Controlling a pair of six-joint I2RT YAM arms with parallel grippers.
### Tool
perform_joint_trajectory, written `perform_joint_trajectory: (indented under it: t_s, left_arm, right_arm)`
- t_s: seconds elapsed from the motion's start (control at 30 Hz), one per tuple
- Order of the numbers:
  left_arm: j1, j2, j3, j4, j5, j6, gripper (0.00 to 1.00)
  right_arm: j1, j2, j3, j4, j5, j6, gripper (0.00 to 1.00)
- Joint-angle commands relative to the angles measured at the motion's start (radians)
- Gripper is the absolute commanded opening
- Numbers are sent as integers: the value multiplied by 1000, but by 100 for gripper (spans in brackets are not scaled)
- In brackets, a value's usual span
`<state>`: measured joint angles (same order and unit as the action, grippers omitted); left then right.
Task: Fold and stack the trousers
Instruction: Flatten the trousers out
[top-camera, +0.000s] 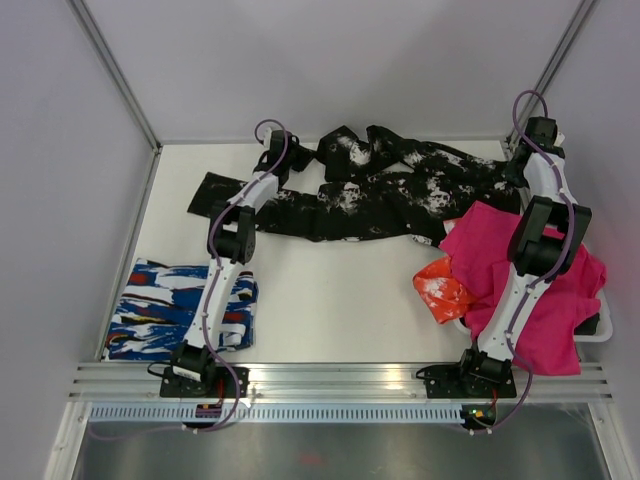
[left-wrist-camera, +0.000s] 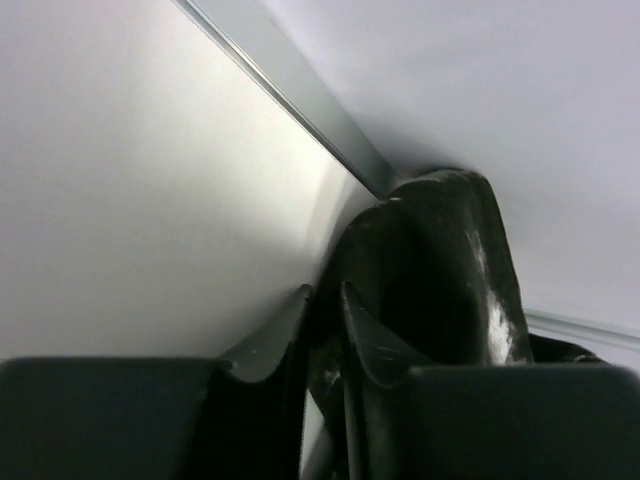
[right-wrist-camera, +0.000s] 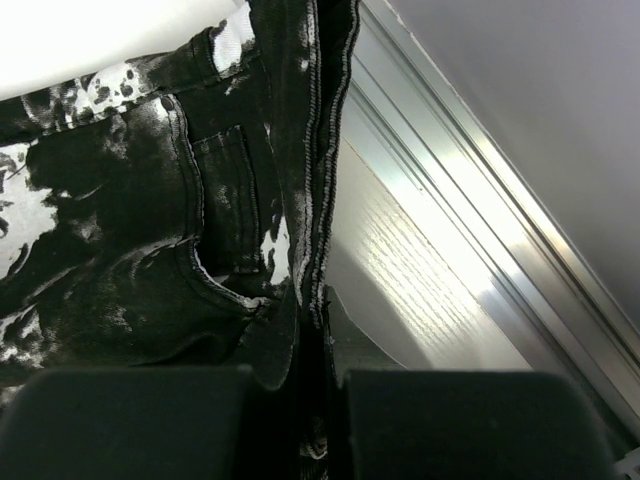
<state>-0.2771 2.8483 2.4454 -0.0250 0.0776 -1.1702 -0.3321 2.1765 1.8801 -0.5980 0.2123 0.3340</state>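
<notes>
The trousers (top-camera: 400, 190), black with white splatter, lie spread along the back of the table, legs trailing left. My left gripper (top-camera: 272, 150) is at their back edge near the back wall. In the left wrist view its fingers (left-wrist-camera: 325, 295) stand almost together with dark cloth pinched between them, and a raised fold of the trousers (left-wrist-camera: 440, 280) bulges just behind. My right gripper (top-camera: 520, 165) is at the trousers' right end by the back right corner. In the right wrist view it (right-wrist-camera: 312, 300) is shut on the stitched edge of the trousers (right-wrist-camera: 120, 220) beside a pocket.
A folded blue-white-red garment (top-camera: 180, 305) lies at the front left. A magenta cloth (top-camera: 530, 290) is heaped at the right over a white tray (top-camera: 600, 330), with an orange cloth (top-camera: 440, 288) at its left edge. Walls with metal posts close the back and sides.
</notes>
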Motion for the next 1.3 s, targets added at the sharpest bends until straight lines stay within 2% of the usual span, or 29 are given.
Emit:
perform_joint_trajectory:
  t_s: [0.0,0.17,0.43,0.57,0.67,0.83,0.9,1.0,1.13,1.27]
  left_arm:
    - [-11,48,24,20,-6,-13,3]
    - [-8,36,18,20,5,10,2]
    - [30,-105,-71,73,-35,116,2]
    - [33,-182,-88,42,-73,315,2]
    - [35,-265,-120,22,-160,464,2]
    - [56,-424,-241,-39,-366,664,2]
    - [61,-498,-284,-43,-500,792,2]
    - [72,-565,-328,-7,-610,957,2]
    - [88,-592,-339,-15,-616,1027,2]
    - [102,-587,-347,-47,-563,1003,2]
  right_arm:
    - [-4,3,53,40,-31,28,0]
    - [-4,-14,24,66,-47,34,0]
    - [-2,-50,-104,139,-94,53,0]
    - [-1,-69,-131,176,-120,57,0]
    - [1,-66,-128,181,-120,69,0]
    - [25,-69,-125,172,-103,70,0]
    - [39,-69,-124,167,-99,68,0]
    - [56,-64,-115,162,-79,59,0]
    - [68,-41,-90,141,-73,63,0]
    - [91,-26,-61,138,-54,40,0]
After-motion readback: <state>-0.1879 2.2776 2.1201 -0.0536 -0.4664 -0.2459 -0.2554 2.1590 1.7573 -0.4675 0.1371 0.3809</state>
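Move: The left hand is low, with the edge of the trousers' upper leg at its part-open fingertips, about 1 cm ahead and 1 cm right; the lower leg's middle lies some 20 cm back and 7 cm left. The right hand holds the trousers' hip corner; from it that leg edge is roughly 60 cm left, 13 cm ahead and 6 cm lower, and the pink cloth's middle about 33 cm back, 5 cm left and 5 cm below. The left fingers finish closing on the upper leg's edge and, after a short hold, lift it about 21 cm while swinging some 20 cm left, away from the hips, speeding up as the hand rolls its left side up nearly 60 degrees. The right hand keeps its pinch on the hip corner, sinking about 3 cm first and then drifting left, some 5 cm in all. ##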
